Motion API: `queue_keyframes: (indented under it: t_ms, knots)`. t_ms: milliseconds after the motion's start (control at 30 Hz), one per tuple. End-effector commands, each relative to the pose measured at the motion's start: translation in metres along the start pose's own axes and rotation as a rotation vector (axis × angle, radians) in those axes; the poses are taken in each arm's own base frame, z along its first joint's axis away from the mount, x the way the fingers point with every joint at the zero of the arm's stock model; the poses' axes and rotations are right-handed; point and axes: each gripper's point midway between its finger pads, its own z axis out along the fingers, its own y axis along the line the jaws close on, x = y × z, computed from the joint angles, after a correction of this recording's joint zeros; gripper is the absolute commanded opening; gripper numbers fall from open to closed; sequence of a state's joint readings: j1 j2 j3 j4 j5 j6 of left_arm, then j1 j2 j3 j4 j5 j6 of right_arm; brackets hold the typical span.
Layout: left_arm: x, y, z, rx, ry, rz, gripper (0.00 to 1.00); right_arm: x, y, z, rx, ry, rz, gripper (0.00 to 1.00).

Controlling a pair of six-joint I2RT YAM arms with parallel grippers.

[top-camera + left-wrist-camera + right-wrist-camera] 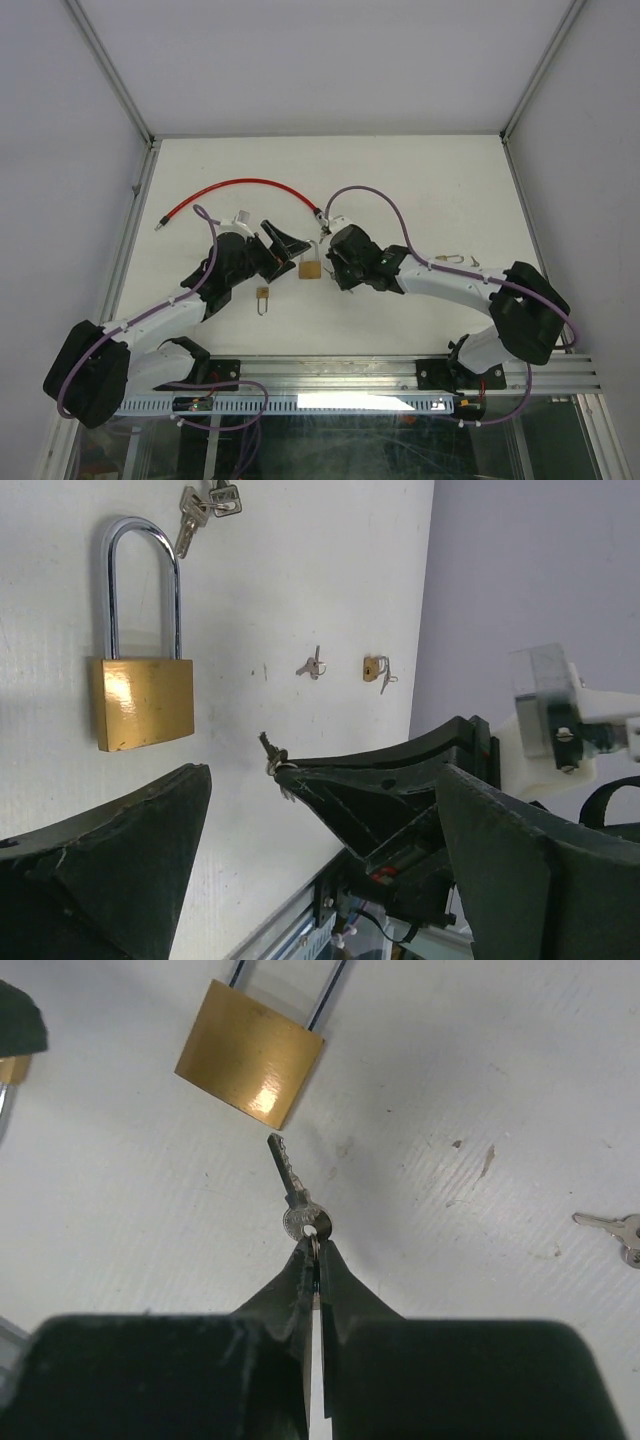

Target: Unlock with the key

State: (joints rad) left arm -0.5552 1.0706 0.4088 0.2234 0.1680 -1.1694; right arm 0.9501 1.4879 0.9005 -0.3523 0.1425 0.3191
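A brass padlock (311, 268) with a steel shackle lies flat in the middle of the white table, and shows in both wrist views (143, 700) (250, 1055). My right gripper (328, 262) (315, 1245) is shut on the head of a small silver key (294, 1192). The key's blade points at the padlock's bottom edge and stops a short way from it. My left gripper (289, 254) (322, 775) stands open just left of the padlock, nothing between its fingers (110, 860). In the left wrist view the key (270, 752) pokes out from the right gripper's tip.
A smaller brass padlock (263, 296) lies near the left arm. A red cable (240, 186) curves across the back. Loose keys (462, 260) lie to the right, and more keys (205, 505) rest by the shackle's top. The table's metal rail (340, 375) runs along the front.
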Motion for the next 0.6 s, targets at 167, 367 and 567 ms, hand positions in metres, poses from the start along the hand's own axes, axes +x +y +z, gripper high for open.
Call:
queue_keyframes:
  t_ms: [167,367,567]
  knots:
    - [0.004,-0.020,0.008,0.111,0.039,-0.001,0.92,-0.057,0.028,-0.027,-0.134,-0.270,0.135,0.00]
    - [0.011,-0.025,0.019,0.127,0.061,0.028,0.85,-0.067,0.039,-0.034,-0.190,-0.324,0.181,0.00]
    - [0.011,-0.031,0.025,0.160,0.047,0.062,0.70,-0.070,0.047,-0.035,-0.213,-0.336,0.192,0.00]
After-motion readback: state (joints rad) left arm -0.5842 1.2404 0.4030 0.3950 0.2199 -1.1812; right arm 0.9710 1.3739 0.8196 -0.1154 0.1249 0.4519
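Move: The key, pinched in the right fingers, lies about 3 cm back from the left hand, 7 to its right and 6 below. From the right hand, the left fingertips are some 5 cm ahead, 8 left and 6 up, and the padlock body is 4 ahead, 6 left and 4 below. From the left hand, that body is about 3 cm back, 2 right and 10 below, and the small padlock 8 back, 9 left and 10 below. The right hand keeps its shut grip on the key and carries it up about 4.5 cm and left about 3.5 cm towards the open left gripper, its left side rolling upward by some 15 to 20 degrees. The left hand comes to meet it, going a little over 2 cm to the right and 2 cm down with hardly any turn, and its fingers begin to close around the key's blade, about a quarter of their opening, without shutting on it. ##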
